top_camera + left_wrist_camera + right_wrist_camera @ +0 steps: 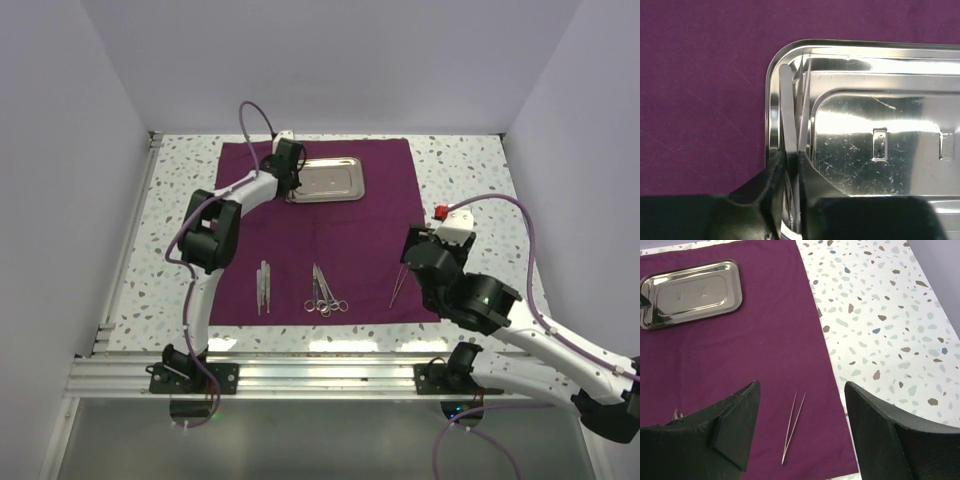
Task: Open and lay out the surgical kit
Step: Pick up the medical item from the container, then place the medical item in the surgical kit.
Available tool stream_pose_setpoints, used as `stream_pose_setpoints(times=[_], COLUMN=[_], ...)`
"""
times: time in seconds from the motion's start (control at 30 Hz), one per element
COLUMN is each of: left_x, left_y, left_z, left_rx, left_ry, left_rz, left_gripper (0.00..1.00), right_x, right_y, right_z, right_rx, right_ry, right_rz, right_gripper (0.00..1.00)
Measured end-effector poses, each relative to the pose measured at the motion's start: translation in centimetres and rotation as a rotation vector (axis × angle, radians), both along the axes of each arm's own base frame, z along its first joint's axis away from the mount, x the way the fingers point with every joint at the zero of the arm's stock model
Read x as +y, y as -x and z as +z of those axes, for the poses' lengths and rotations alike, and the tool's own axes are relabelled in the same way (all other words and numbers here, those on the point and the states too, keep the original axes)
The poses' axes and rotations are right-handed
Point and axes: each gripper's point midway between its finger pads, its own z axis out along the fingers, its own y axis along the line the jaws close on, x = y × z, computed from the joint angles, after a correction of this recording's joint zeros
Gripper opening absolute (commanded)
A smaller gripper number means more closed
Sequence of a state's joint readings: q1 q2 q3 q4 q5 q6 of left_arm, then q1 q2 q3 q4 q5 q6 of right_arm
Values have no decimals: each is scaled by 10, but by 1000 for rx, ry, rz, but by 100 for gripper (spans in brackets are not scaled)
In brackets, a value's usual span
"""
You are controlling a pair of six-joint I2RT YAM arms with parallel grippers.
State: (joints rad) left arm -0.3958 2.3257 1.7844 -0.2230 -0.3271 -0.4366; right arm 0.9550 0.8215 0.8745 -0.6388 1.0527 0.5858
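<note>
The dark purple cloth (330, 235) lies spread flat on the table. The shiny steel tray (335, 180) sits on its far part. My left gripper (291, 166) is shut on silver tweezers in the tray's left end; in the left wrist view the fingers (775, 175) pinch the tweezers inside the rim of the tray (865, 145). Silver tweezers (262, 286), scissors and forceps (322, 291) and thin tweezers (398, 285) lie along the cloth's near edge. My right gripper (802, 385) is open and empty above the thin tweezers (793, 427).
The speckled white table (470, 180) shows round the cloth. White walls close in the left, back and right. An aluminium rail (320, 375) with the arm bases runs along the near edge.
</note>
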Motion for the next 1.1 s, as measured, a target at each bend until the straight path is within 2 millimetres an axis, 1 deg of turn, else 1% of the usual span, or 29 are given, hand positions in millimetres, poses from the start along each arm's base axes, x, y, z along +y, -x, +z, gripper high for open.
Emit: stream_pose_setpoints(times=[0.07,0.1,0.13,0.23,0.33,0.53,0.7,0.8,0.83,0.9,0.93,1.0,1.03,1.07,1.1], left_x=[0,-1,-1,-3,-3,-3,-3,-5,-5,-9,-13,-30,-45,-65,-83], left_y=[-1,-2,-3,-3,-2,-4,-8,-5,-2,13,24,50,65,85,101], left_z=[1,1,2,2,-3,1,14,26,33,48,57,72,81,89,92], left_rx=[-5,-8,-9,-12,-3,-2,-18,-31,-40,-54,-63,-75,-96,-112,-119], left_ry=[7,10,14,23,23,20,20,22,23,35,45,70,95,126,150], left_rz=[0,-2,-2,-6,-8,-4,2,0,0,-4,-11,-34,-57,-82,-105], left_gripper=[11,4,0,0,0,0,0,0,0,0,0,0,0,0,0], right_x=[1,1,1,2,2,2,2,2,2,2,2,0,-1,-3,-5], right_y=[-1,-1,-1,-2,-2,-2,-2,-2,-2,-2,-2,-2,-1,-1,0], right_z=[-1,-1,-2,-2,-2,-3,-4,-4,-3,-3,-3,-1,0,2,4], right_rx=[2,2,4,6,6,8,9,9,9,8,6,0,-5,-14,-22], right_ry=[6,8,11,14,14,17,19,19,19,18,16,11,5,-3,-9], right_rz=[-1,-2,-2,-2,-2,-2,-2,-3,-3,-3,-5,-10,-11,-17,-23], right_gripper=[73,73,73,73,73,73,73,73,73,73,73,72,72,72,72])
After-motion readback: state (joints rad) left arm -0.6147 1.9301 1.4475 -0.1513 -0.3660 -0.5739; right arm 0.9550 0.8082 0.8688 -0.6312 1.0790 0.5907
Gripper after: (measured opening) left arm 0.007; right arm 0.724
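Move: The tweezers lie lengthwise along the tray's left end, between the left fingers, their middle about 2 cm ahead of that hand and 1 cm below. The tray's middle is some 8 cm to its right and 3 cm ahead, 2 cm below; the laid-out scissors are about 29 cm back and 8 cm right, 3 cm lower. From the right hand, the tweezers are roughly 34 cm ahead, 27 cm left and 23 cm down. The left fingers pinch the tweezers, closing from slightly open to shut almost at once. The hand stays put briefly with that grip, then lifts straight up, and soon sweeps quickly back and to the right over the tray's near rim, about 10 cm back, 8 cm right and 9 cm up in all, the wrist tilting up and rolling a little. ##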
